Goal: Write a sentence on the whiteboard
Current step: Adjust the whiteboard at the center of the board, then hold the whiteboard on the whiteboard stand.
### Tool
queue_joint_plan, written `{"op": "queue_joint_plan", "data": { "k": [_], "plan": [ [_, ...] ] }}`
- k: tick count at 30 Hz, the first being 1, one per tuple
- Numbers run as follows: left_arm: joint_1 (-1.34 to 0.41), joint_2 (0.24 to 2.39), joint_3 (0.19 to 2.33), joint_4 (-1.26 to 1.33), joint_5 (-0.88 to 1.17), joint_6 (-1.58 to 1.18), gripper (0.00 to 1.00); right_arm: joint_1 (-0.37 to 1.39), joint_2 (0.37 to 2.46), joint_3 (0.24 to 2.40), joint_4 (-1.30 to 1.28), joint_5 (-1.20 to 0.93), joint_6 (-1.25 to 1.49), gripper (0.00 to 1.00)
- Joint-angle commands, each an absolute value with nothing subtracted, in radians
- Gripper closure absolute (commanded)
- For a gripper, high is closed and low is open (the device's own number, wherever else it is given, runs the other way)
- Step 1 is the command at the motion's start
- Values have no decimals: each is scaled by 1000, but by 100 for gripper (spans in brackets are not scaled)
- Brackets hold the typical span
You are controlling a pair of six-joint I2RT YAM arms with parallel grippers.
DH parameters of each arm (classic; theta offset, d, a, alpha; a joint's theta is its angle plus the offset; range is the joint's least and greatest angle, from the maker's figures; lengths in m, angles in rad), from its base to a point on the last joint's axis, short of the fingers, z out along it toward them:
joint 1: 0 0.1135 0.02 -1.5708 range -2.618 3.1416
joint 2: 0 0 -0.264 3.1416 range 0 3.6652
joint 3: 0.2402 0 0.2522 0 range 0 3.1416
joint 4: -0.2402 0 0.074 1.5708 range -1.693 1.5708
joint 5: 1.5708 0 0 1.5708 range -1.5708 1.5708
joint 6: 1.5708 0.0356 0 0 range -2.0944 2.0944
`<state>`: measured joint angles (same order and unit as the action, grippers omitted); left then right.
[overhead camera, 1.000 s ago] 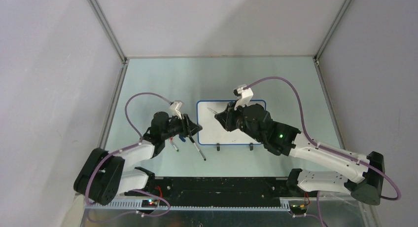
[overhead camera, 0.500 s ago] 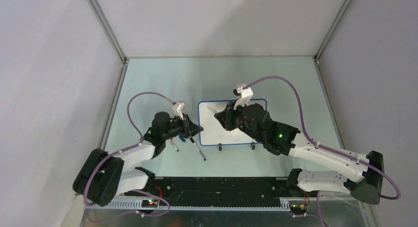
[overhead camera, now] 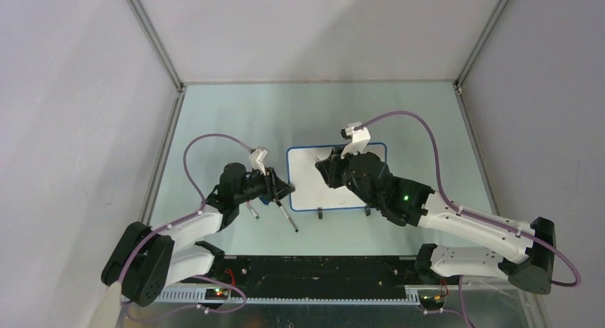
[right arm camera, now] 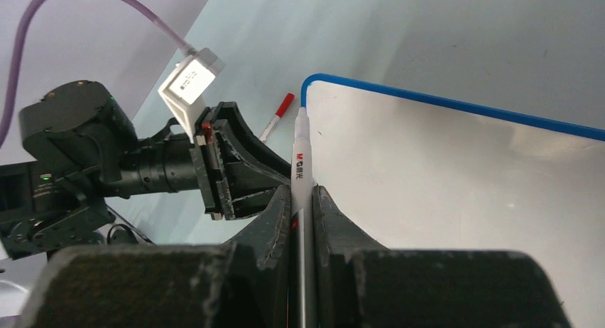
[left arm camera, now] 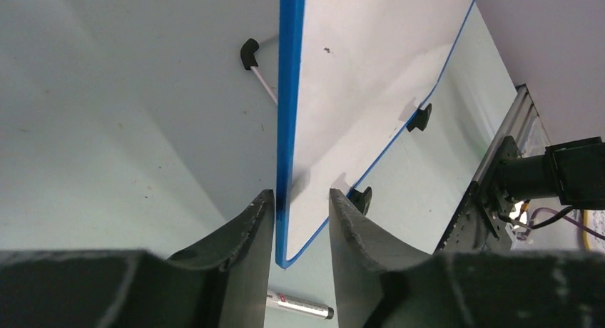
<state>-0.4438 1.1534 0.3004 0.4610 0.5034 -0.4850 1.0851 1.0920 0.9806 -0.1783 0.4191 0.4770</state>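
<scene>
The whiteboard [overhead camera: 310, 192] stands propped at a slant in the middle of the table, white with a thin blue rim [left arm camera: 289, 93]. No sentence shows on its white face [right arm camera: 442, 171]. My left gripper [overhead camera: 283, 190] straddles the board's left edge. In the left wrist view its jaws [left arm camera: 301, 194] stand open. One finger is against the rim, and the other stands off the white face. My right gripper [overhead camera: 324, 165] is over the board's far left part, shut [right arm camera: 303, 192] on a white marker [right arm camera: 300, 160]. The marker's tip sits near the board's corner.
Two loose markers [overhead camera: 287, 217] [overhead camera: 251, 210] lie on the table near my left gripper, and one shows below its jaws [left arm camera: 300, 305]. A red-capped marker [right arm camera: 277, 116] lies past the board's corner. Black clip feet [left arm camera: 421, 118] stick out from the board's near edge.
The whiteboard has slid slightly to the right and toward me. My right gripper has shifted right with the marker, and the left arm has followed the board's edge.
</scene>
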Motion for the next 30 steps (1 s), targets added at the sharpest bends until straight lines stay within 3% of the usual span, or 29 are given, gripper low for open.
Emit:
{"op": "queue_joint_plan", "data": {
  "k": [1, 8, 13, 15, 18, 25, 30],
  "plan": [
    [-451, 1071, 300, 431, 457, -446, 56, 1129, 1066, 1026, -176, 543, 447, 100],
    [-452, 934, 257, 423, 395, -437, 38, 1132, 1040, 1025, -178, 477, 437, 100],
    [-451, 836, 246, 371, 271, -438, 8, 1132, 982, 956, -140, 464, 446, 100],
    [-451, 794, 239, 359, 232, -441, 2, 1131, 940, 895, -70, 444, 440, 100],
    [-451, 738, 208, 387, 182, -448, 1, 1128, 890, 829, 46, 407, 425, 100],
    [-451, 616, 72, 585, 188, -425, 1, 1125, 858, 810, 48, 397, 398, 100],
    [-449, 680, 53, 617, 143, -486, 1, 1125, 868, 810, 62, 382, 392, 100]
  ]
}}
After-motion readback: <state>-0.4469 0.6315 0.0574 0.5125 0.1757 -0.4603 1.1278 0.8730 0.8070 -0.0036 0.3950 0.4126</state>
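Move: The whiteboard's left edge is already between the left hand's loosening fingers; its middle lies about 16 cm to the right, 4 ahead and roughly level. The black marker is 8 cm back, 1 left and 8 below that hand; a blue cap is 3 back, 9 left and equally low. From the right hand, which grips the pen, the whiteboard's middle is about 7 cm right, 3 back and 18 below. Opening wide, the left hand leaves the whiteboard's edge, 6 cm left and 4 up; right backs off, lifting pen. ##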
